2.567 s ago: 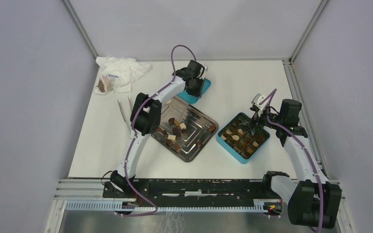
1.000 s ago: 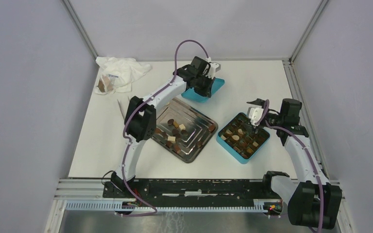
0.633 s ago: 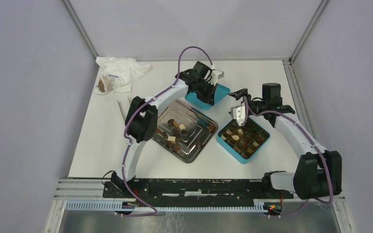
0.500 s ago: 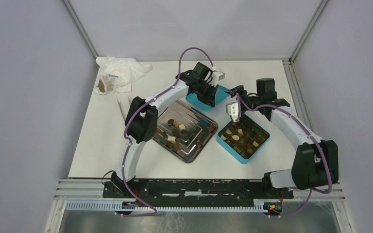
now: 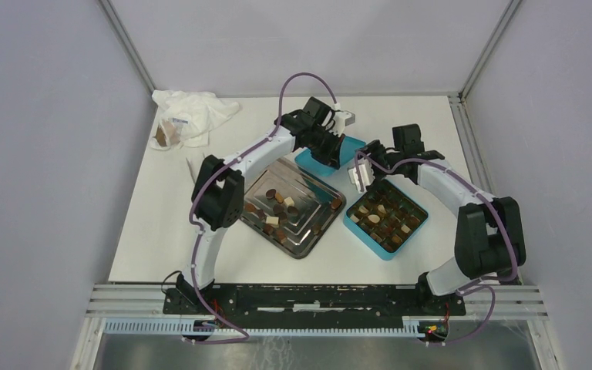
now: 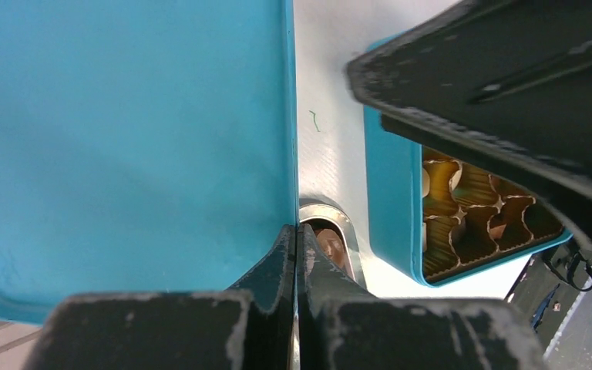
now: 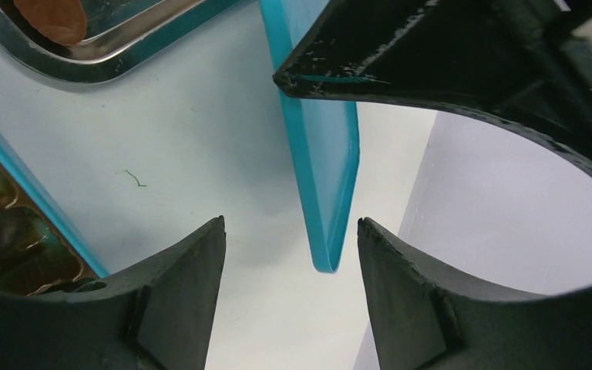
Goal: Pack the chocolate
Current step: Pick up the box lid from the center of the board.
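Observation:
Chocolate pieces [image 5: 279, 206] lie on the steel tray [image 5: 302, 249]; more chocolate [image 5: 383, 216] fills the teal box [image 5: 361, 229] with brown dividers. My left gripper [image 5: 331, 146] is shut on the edge of a teal lid [image 6: 123, 139], holding it tilted off the table behind the tray. My right gripper [image 7: 291, 227] is open, and the lid's free edge [image 7: 324, 169] hangs between its fingers without touching them. In the left wrist view the tray's corner [image 6: 331, 212] holds one brown piece [image 6: 330, 245], with the box [image 6: 389, 193] to its right.
A crumpled white plastic bag [image 5: 196, 114] with a brown lump lies at the back left corner. A thin white strip [image 5: 196, 179] lies left of the tray. The two grippers are close together above the gap between tray and box.
My right arm swung from over the box back and left to the lid, its jaws narrowing. My left gripper lifted the lid and carried it right.

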`<state>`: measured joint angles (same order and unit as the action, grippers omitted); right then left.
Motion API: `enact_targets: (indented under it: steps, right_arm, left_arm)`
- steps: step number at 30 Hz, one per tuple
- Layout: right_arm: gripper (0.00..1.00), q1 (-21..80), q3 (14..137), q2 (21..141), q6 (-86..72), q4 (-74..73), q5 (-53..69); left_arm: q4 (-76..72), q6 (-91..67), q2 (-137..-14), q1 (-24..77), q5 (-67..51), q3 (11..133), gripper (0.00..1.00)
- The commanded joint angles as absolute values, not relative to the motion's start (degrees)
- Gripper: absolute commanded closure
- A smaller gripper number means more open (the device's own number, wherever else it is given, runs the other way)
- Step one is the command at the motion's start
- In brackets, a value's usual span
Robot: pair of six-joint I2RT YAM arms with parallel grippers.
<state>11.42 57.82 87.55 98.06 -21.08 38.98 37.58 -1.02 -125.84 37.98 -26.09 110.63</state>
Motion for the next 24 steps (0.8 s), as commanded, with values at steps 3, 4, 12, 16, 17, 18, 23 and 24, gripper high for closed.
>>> enact_targets:
  steps: [3, 4, 12, 16, 17, 18, 23, 24]
  right_arm:
    - [0.32, 14.28, 57.32, 89.55, 97.31, -12.81, 32.48]
    - [0.32, 14.49, 57.06, 89.71, 96.97, -11.55, 32.11]
    - [0.36, 17.2, 56.09, 91.51, 98.03, -7.43, 28.15]
    - [0.43, 17.91, 56.07, 93.22, 98.53, -7.56, 27.1]
    - [0.44, 17.96, 55.95, 93.53, 98.53, -7.5, 26.99]
    - [0.46, 18.01, 55.9, 93.68, 98.33, -7.24, 26.92]
    - [0.59, 18.13, 55.38, 94.2, 96.79, -4.82, 26.85]
    - [0.61, 18.18, 55.14, 94.16, 96.61, -4.2, 26.81]
  left_arm:
    - [36.02, 3.07, -120.56, 38.06, -28.68, 109.89, 0.98]
    - [36.03, 3.1, -120.48, 38.08, -28.92, 109.72, 0.98]
    - [36.25, 3.52, -120.32, 38.06, -30.54, 109.34, 0.98]
    - [36.34, 3.66, -119.82, 38.02, -30.72, 109.04, 0.98]
    - [36.34, 3.71, -119.68, 38.07, -30.73, 108.87, 0.98]
    - [36.38, 3.77, -119.54, 38.1, -30.87, 108.71, 0.98]
    - [36.55, 4.23, -118.64, 38.07, -31.62, 107.83, 0.98]
    - [36.56, 4.34, -118.41, 38.06, -31.7, 107.6, 0.98]
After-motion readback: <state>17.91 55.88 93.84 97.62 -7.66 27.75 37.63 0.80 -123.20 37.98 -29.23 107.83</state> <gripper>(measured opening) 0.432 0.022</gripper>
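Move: The left hand already pinches the box lid by its rim; the lid's middle lies about 4 cm ahead and 2 cm left of its fingertips, level in height. From the right hand the lid's middle is some 9 cm left, straight across and 2 cm lower, its near end between the open fingers. The chocolate box sits about 17 cm back, 5 cm right and 10 cm below the right hand; the metal tray 15 cm back, 19 cm left and 11 cm below. Right hand eases about 5 cm forward, down and left, closing partway around the lid's end; left keeps its pinch. ##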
